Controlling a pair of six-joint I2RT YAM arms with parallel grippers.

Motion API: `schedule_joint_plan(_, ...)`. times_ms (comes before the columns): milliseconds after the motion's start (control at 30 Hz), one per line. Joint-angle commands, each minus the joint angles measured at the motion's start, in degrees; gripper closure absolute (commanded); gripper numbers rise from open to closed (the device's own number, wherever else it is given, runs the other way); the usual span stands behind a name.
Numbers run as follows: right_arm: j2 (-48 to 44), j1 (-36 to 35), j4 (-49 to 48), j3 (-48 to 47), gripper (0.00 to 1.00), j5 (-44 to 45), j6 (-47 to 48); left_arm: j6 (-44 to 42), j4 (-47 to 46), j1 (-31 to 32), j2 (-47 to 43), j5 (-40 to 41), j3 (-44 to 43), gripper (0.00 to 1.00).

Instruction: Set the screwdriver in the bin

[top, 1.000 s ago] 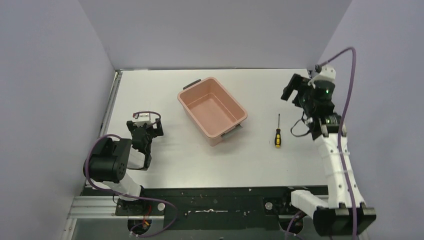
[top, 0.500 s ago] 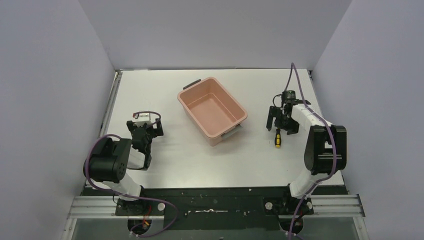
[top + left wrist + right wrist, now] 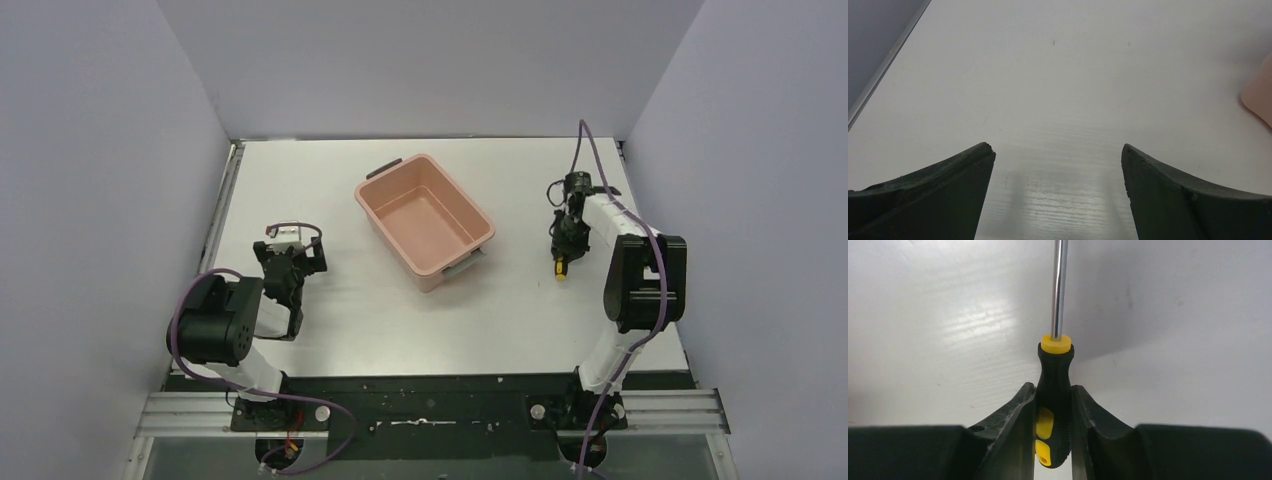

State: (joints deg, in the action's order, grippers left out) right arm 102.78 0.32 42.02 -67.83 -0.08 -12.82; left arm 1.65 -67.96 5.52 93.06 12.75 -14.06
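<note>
The screwdriver (image 3: pixel 1054 390) has a yellow-and-black handle and a thin metal shaft pointing away from the camera in the right wrist view. My right gripper (image 3: pixel 1053 390) is shut on its handle, both fingers pressed against the sides, just above the white table. From above, the right gripper (image 3: pixel 563 245) stands right of the bin, and only the screwdriver's (image 3: pixel 560 268) yellow end shows beneath it. The salmon-pink bin (image 3: pixel 480 213) sits mid-table, empty. My left gripper (image 3: pixel 1058 152) is open over bare table at the left (image 3: pixel 285 262).
A corner of the bin (image 3: pixel 1260 95) shows at the right edge of the left wrist view. Grey walls enclose the table on three sides. The table's left edge has a metal strip (image 3: pixel 225 205).
My right arm swung down from the far right to the screwdriver and its fingers closed on the handle. The left arm stayed still.
</note>
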Motion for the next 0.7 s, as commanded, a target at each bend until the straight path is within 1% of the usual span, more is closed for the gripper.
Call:
schedule_joint_plan(0, -2.26, 0.46, 7.62, -19.10, 1.00, 3.43, 0.78, -0.45, -1.66, -0.25, -0.85, -1.09, -0.26, 0.03)
schedule_joint_plan(33, -2.44, -0.66, 9.06, -23.48, 1.00, 2.69, 0.84, -0.40, -1.65, -0.25, -0.86, -1.07, -0.26, 0.03)
schedule_joint_plan(100, -2.56, -5.52, 10.98, -32.42, 1.00, 2.52, 1.03, -0.42, -1.70, -0.25, -0.84, -1.06, -0.26, 0.03)
schedule_joint_plan(167, -1.91, -12.34, 11.99, -41.31, 1.00, 1.00, 0.74, -0.47, -1.65, -0.25, -0.85, -1.13, -0.26, 0.03)
schedule_joint_plan(233, -1.29, -18.56, 11.09, -45.90, 1.00, 0.52, 0.16, -0.40, -1.65, -0.26, -0.86, -1.08, -0.26, 0.03)
schedule_joint_plan(333, -0.29, -27.65, 6.94, -47.52, 1.00, 1.71, -0.56, -0.47, -1.65, -0.25, -0.84, -1.12, -0.26, 0.03)
schedule_joint_plan(433, 2.93, -34.02, 2.78, -46.60, 1.00, 1.67, -0.94, -0.47, -1.70, -0.31, -0.81, -1.09, -0.26, 0.03)
schedule_joint_plan(500, 7.69, -37.54, 2.79, -46.70, 1.00, 2.97, -0.55, -0.46, -1.69, -0.25, -0.86, -1.09, -0.26, 0.03)
schedule_joint_plan(667, 18.84, -42.10, 6.49, -47.55, 1.00, 6.88, -0.02, -0.48, -1.63, -0.27, -0.83, -1.08, -0.26, 0.03)
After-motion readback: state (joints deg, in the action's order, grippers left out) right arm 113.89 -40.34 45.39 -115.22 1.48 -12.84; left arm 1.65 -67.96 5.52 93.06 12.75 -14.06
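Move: The screwdriver is already pinched by its handle in the right fingers, close over the table with the shaft pointing forward. The bin it is taken to has its middle about 33 cm to the left and 10 cm farther out, some 4 cm higher than the hand. The bin's near dark grip lies roughly 23 cm left, about level fore and aft and 6 cm up. From the idle left hand the bin is about 30 cm right and 7 cm ahead, near its height. The screwdriver stays pinched in the right fingers and is swept quickly in an arc to the left, about 33 cm in all: first forward and up, then left and back while rising to some 28 cm, finally sinking about 9 cm over the bin. The hand turns some 40 degrees counter-clockwise and its fingertips swing up towards forward. ##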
